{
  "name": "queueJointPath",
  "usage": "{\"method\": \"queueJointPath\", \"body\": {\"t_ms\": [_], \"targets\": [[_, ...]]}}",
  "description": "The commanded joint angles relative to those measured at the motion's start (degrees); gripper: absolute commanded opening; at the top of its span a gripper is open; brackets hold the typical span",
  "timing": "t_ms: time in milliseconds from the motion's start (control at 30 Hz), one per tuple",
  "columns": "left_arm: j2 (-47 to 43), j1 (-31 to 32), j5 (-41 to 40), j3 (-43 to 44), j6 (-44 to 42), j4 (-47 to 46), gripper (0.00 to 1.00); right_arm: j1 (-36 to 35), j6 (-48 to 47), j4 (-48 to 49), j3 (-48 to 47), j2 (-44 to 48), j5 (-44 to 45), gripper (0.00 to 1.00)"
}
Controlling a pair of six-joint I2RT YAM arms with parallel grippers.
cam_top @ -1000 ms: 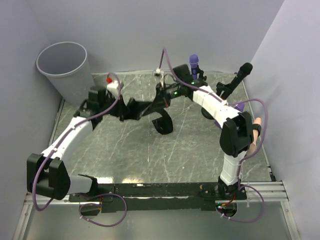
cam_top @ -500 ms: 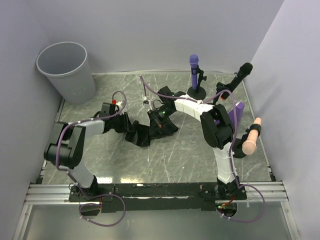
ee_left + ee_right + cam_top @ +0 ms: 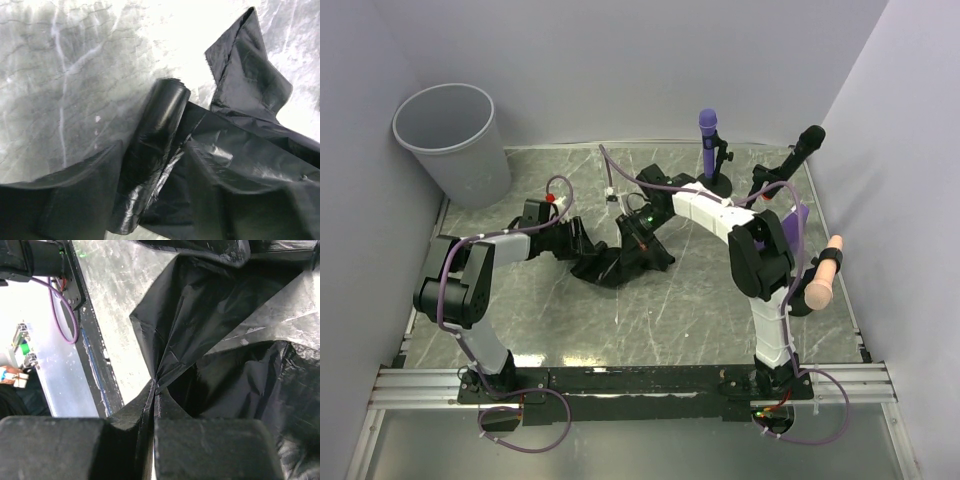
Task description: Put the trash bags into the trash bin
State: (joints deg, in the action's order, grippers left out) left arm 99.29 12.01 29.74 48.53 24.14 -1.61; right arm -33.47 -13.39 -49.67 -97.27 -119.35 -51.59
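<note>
The light grey trash bin [image 3: 450,140] stands upright in the far left corner, apart from both arms. The black trash bags [image 3: 620,268] lie crumpled on the marble table between the two grippers. In the left wrist view a tight roll of bags [image 3: 160,125] lies with loose sheet trailing to the right. My left gripper [image 3: 155,170] is open, its blurred fingers [image 3: 55,200] standing either side of the roll. My right gripper [image 3: 156,390] is shut on a pinched fold of bag [image 3: 200,315]. From above, the left gripper [image 3: 582,248] and right gripper [image 3: 635,245] sit close together.
A purple microphone [image 3: 708,128] and a black one [image 3: 803,148] stand on holders at the back right. A beige microphone [image 3: 823,275] sits by the right wall. Grey walls close in the left, back and right. A metal rail [image 3: 620,380] runs along the near edge.
The left arm folded back and came down low, and the bags dropped from being stretched between the grippers onto the table. The left jaws opened. The right gripper stayed shut.
</note>
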Motion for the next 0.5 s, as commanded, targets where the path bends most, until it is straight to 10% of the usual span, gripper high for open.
{"method": "queueJointPath", "body": {"t_ms": [0,467], "targets": [[4.69,-0.23,-4.6,-0.46,-1.02,4.15,0.63,0.78,-3.31,-3.93,-4.05,5.18,0.0,0.0],[6.97,-0.06,-3.55,-0.02,-0.76,5.12,0.59,3.24,-11.14,-19.85,-13.3,4.65,2.81,0.0]]}}
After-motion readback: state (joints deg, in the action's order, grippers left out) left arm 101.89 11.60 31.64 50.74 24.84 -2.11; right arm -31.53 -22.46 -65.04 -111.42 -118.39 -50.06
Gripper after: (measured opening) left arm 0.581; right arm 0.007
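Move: The left hand is open just above the table, with the trash bag roll between and about 3 cm below its fingers, some 2 cm to its right. The right hand already pinches the pulled-out bag; from it the roll lies about 5 cm ahead, 6 cm left and 10 cm lower. The bag's loose flap lies about 6 cm to its right, 3 cm ahead and 10 cm down. The trash bin stands roughly 17 cm ahead and 25 cm left of the left hand, its middle 10 cm higher. Upward goes the right hand, about 6 cm, easing off at the end, with its fingers kept shut on the bunched bag as it draws away from the roll on the table; its wrist turns only a little, under ten degrees. The left hand creeps forward barely 1 cm, low over the roll, with its fingers still open astride it. ##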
